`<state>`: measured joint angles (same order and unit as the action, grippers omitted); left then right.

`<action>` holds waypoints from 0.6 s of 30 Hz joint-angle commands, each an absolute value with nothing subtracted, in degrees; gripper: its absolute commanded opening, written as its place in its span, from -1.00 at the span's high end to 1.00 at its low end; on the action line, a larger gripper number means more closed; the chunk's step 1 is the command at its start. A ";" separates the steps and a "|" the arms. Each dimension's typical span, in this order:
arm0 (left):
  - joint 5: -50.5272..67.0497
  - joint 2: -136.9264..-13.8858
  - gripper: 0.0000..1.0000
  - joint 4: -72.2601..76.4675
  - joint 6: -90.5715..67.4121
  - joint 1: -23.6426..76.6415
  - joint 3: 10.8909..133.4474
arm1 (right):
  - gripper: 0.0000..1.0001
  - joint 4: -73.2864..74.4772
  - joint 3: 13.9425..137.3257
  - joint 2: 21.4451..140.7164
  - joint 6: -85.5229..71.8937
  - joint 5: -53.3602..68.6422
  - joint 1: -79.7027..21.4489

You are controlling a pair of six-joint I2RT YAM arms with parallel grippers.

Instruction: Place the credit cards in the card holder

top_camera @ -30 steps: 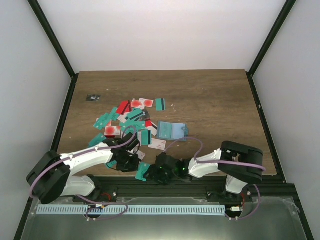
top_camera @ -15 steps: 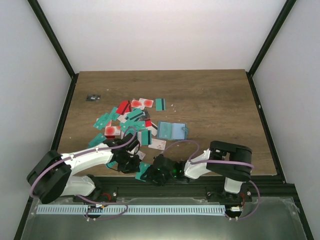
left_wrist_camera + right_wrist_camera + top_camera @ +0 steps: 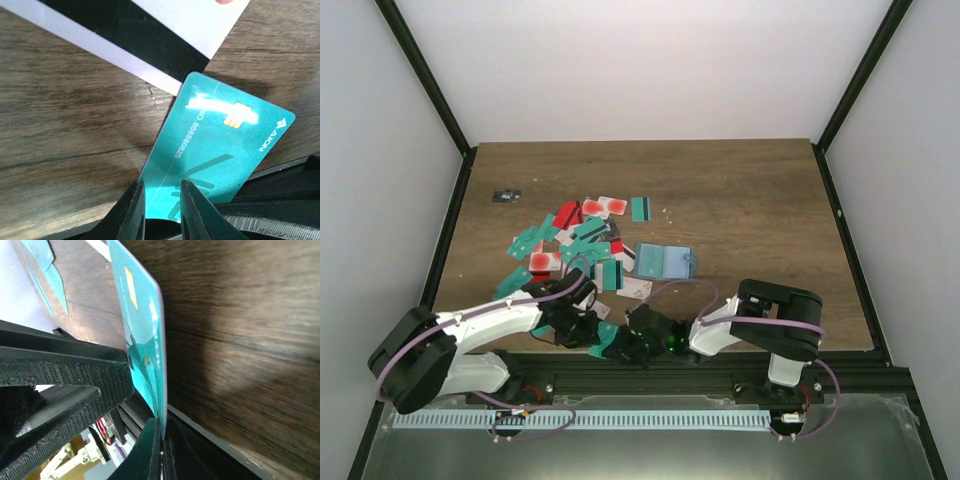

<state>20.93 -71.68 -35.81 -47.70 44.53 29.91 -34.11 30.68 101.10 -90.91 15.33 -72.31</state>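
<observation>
A teal credit card (image 3: 220,145) overhangs the table's near edge, tilted. My right gripper (image 3: 162,422) is shut on that card (image 3: 142,325), seen edge-on between its fingers. My left gripper (image 3: 161,186) stands narrowly open, its tips against the card's face and one ribbed finger (image 3: 75,375) touching it. From above, both grippers, left (image 3: 588,328) and right (image 3: 618,345), meet at this card (image 3: 604,348). The blue card holder (image 3: 663,261) lies open beyond them. Several more credit cards (image 3: 585,235) lie scattered behind, including a white one with a black stripe (image 3: 140,35).
A small dark object (image 3: 506,195) sits at the table's far left. The black frame rail (image 3: 740,368) runs just below the near table edge, close under both grippers. Bare wood (image 3: 750,210) spreads over the right half.
My right gripper has slid left along the near edge and shut on the teal card. The left gripper has stayed on the card, hardly moving.
</observation>
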 commanded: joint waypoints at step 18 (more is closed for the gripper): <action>7.24 -58.67 0.45 -55.32 -48.93 41.03 52.08 | 0.99 -8.26 42.99 85.12 -59.00 20.68 -66.36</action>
<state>10.55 -60.49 -49.87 -49.69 42.54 48.10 -14.85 40.40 89.62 -67.42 21.50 -68.23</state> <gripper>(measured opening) 0.270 0.024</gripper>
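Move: The right hand already pinches the right-hand edge of a teal card low at the table's front edge; the card holder lies about 23 cm ahead of this hand and 13 to its right. The white striped card is some 10 cm ahead and 4 left of it, the flowered card 15 ahead and 5 right, all barely below it. From the left hand the holder is about 23 cm ahead and 19 right, also barely lower. The right hand lifts its pinched teal card about 8 cm while the left rises 12, going forward 6. ##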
